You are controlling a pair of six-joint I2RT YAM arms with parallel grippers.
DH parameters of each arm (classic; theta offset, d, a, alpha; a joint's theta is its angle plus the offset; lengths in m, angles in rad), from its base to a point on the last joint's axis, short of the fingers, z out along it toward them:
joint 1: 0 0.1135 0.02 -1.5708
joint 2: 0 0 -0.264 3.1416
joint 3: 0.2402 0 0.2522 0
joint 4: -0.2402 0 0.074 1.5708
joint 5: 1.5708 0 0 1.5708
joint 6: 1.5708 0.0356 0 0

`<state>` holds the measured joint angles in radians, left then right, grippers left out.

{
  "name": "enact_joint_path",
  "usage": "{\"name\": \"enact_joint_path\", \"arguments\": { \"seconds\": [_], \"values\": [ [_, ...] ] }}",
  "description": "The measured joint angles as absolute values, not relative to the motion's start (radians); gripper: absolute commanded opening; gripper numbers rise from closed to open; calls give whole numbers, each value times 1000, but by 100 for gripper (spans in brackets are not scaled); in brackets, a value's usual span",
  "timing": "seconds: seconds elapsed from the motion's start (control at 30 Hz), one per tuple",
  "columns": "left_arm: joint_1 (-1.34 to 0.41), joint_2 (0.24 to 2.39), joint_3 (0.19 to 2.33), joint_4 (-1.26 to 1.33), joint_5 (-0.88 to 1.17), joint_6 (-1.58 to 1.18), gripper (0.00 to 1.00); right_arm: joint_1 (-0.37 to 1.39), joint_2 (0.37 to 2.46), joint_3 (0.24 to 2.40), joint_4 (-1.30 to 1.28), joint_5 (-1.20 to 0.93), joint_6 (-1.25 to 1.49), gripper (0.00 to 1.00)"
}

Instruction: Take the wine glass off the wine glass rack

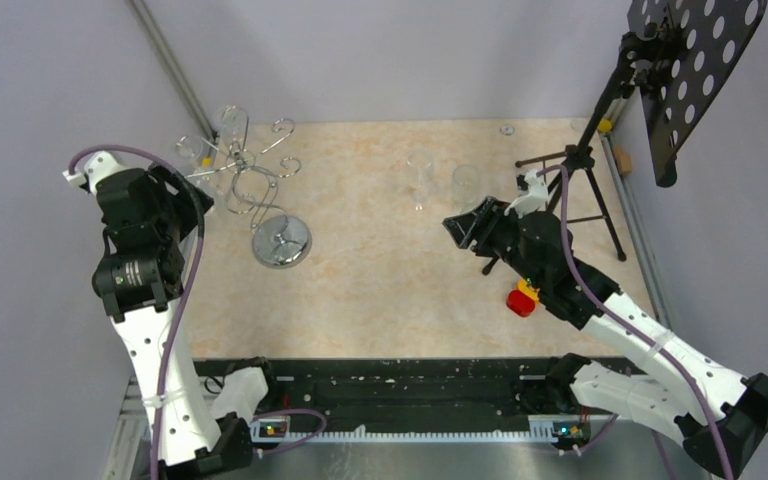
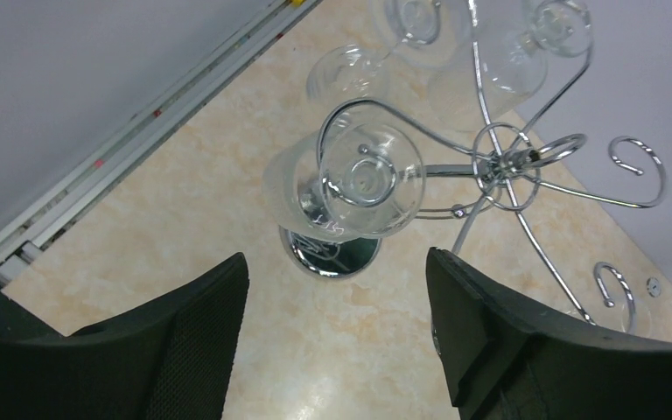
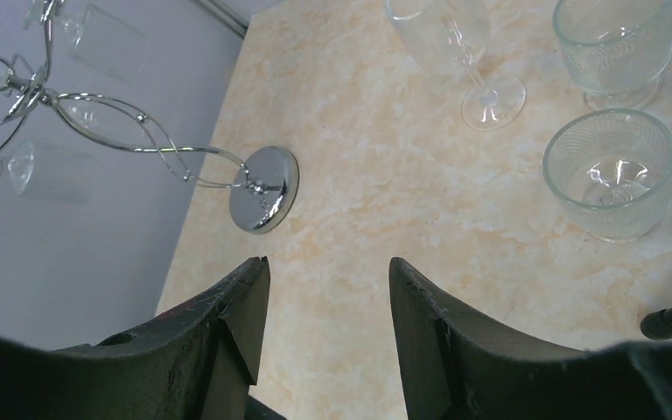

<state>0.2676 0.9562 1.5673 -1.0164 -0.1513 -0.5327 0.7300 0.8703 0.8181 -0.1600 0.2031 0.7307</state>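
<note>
The chrome wine glass rack [image 1: 248,172] stands at the table's far left on a round mirrored base [image 1: 282,241]. Clear wine glasses hang from its curled arms. In the left wrist view one wine glass [image 2: 359,179] hangs in a wire loop just ahead of my left gripper [image 2: 337,262], foot towards the camera. The jaws are open, with nothing between them and clear of the glass. My right gripper [image 3: 328,262] is open and empty over mid-table, facing the rack [image 3: 96,122] from a distance.
A stemmed flute [image 3: 481,52] and two ribbed glass bowls [image 3: 611,171] stand right of centre near the right gripper [image 1: 457,232]. A black tripod music stand [image 1: 600,170] occupies the far right. A small red object [image 1: 522,298] sits by the right arm. A wall rail [image 2: 140,131] runs along the left edge.
</note>
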Motion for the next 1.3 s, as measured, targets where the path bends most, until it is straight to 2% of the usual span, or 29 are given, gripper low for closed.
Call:
{"name": "enact_joint_path", "arguments": {
  "seconds": [0.17, 0.37, 0.57, 0.8, 1.13, 1.3],
  "values": [
    [283, 946, 1494, -1007, -150, -574, 68, 730, 887, 818, -152, 193, 711, 54],
    [309, 944, 1449, -948, -146, -604, 72, 730, 892, 818, -128, 186, 706, 54],
    [339, 953, 1398, -881, -118, -629, 71, 730, 905, 818, -111, 186, 699, 54],
    [371, 963, 1373, -816, -68, -650, 55, 730, 923, 818, -108, 186, 699, 54],
    [379, 934, 1314, -756, -57, -670, 43, 730, 936, 818, -94, 186, 690, 54],
    [381, 928, 1306, -740, -49, -680, 29, 730, 941, 818, -91, 187, 688, 54]
  ]
}}
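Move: Ahead of the left hand hangs the nearest wine glass, its middle about 8 cm forward, 3 cm left and 12 cm below, with its upturned foot only some 5 cm below the hand. The rack hub is about 14 cm ahead, 4 cm right and 5 cm down; the next glass hangs roughly 15 cm ahead, 5 cm left and 12 cm down. From the right hand the nearest glass is about 6 cm ahead, 45 cm left and level. Easing forward and down towards the upturned foot of the nearest hanging glass, the left hand travels about 5 cm with a smaller shift left, sinking first and then reaching out before it all but stops. Its wrist rolls slightly, left side dropping, while the fingers narrow to less than half their earlier opening, closing mostly late. Contact with the glass can't be made out. ##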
